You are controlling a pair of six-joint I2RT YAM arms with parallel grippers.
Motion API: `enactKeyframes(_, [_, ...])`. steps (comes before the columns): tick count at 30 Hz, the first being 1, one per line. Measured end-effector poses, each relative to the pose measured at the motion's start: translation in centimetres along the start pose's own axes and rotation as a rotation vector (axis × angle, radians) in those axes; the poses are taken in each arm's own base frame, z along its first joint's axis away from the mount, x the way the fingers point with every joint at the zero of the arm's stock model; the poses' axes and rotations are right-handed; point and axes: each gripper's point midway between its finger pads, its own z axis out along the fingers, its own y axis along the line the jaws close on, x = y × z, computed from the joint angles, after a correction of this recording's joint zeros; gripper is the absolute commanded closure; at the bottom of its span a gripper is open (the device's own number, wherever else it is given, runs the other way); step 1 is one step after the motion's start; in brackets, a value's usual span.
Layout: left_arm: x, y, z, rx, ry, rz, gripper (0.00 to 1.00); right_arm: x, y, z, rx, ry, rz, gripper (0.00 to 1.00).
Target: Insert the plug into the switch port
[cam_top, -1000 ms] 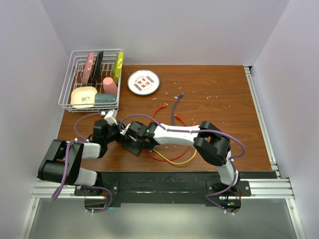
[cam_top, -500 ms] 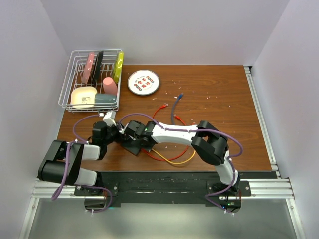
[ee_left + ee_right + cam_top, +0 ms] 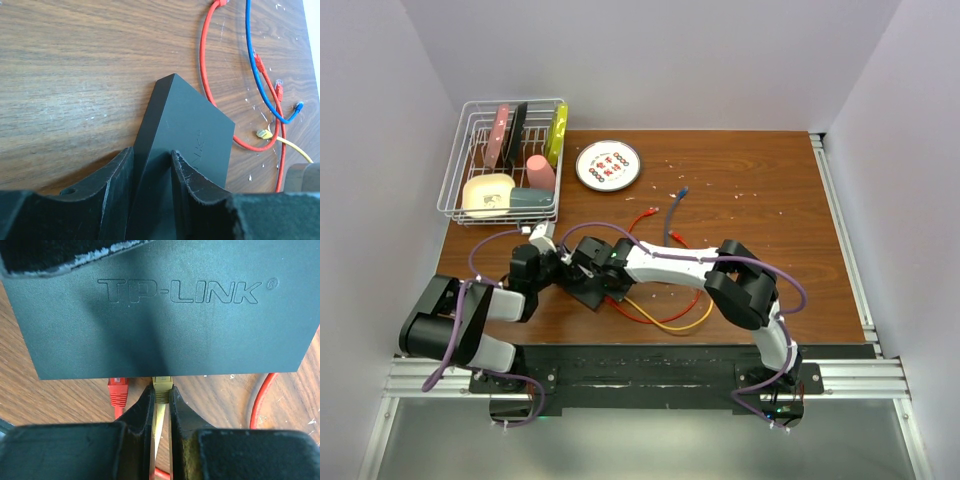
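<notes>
The switch is a flat black box, and my left gripper is shut on it. The left wrist view shows the switch wedged edge-on between the left gripper fingers, one corner raised off the wood. My right gripper is shut on the yellow plug. The plug's tip sits at the lower edge of the switch; the ports themselves are hidden under that edge. A red plug sits at the same edge just to the left. From above, the right gripper is over the switch.
A wire dish rack with dishes stands at the back left, with a round white plate beside it. Red, blue and yellow cables loop over the wood right of the switch. Another yellow plug lies loose there.
Both wrists and the switch have shifted slightly away from me. Both grips look unchanged.
</notes>
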Motion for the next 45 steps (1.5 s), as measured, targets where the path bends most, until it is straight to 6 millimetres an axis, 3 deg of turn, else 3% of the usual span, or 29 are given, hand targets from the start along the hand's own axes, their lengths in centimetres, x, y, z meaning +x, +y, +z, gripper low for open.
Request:
enactKeyframes(5, [-0.1,-0.1,0.2,-0.003,-0.011,0.006,0.93,-0.1,-0.2,0.0,-0.019,0.004,0.017,1.00])
enactKeyframes(13, [-0.1,-0.1,0.3,-0.013,-0.024,0.005,0.86,0.0,-0.3,0.2,-0.037,0.016,0.026,0.99])
enactKeyframes(18, [-0.4,-0.1,0.1,-0.035,-0.022,0.008,0.84,0.1,-0.1,0.3,-0.052,0.016,0.027,0.85])
enactKeyframes(25, [-0.7,-0.6,-0.6,-0.073,0.016,0.013,0.58,-0.5,0.0,0.3,-0.059,-0.057,0.049,0.61])
enactKeyframes(30, [-1.2,-1.1,-1.1,-0.097,0.049,0.019,0.47,-1.6,-0.6,-1.0,-0.033,-0.127,0.068,0.41])
enactKeyframes(36, [-3.5,-2.8,-1.9,-0.086,0.012,0.048,0.37,-3.3,-2.5,-4.3,0.045,-0.231,0.101,0.20])
enactKeyframes(41, [-4.8,-3.7,-2.9,-0.080,-0.027,0.082,0.29,-4.5,-4.4,-7.1,0.093,-0.308,0.140,0.18])
enactKeyframes(45, [-5.2,-4.3,-3.9,-0.070,-0.043,0.126,0.21,-4.3,-7.2,-7.4,0.122,-0.331,0.219,0.20])
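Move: The right fingers are shut on the yellow plug at the switch's right long side; its port lies about 2 cm left and 1 cm ahead, level with them. The switch's middle is some 5 cm left and 4 cm ahead, the red plug 2 cm back and 1 cm left, a loose yellow end roughly 13 cm right and 5 cm ahead. From the left hand, straddling the switch's left edge, its middle is about 7 cm right and 2 cm back. Still pinching the yellow plug at its port, the right hand holds almost in place, then opens wide and comes free, rising some 9 cm and then swinging forward about 6 cm and slightly right, tilting some 25 degrees. The left fingers keep the switch's edge at first, then open wider and let go as that hand lifts nearly straight up, about 8 cm. ##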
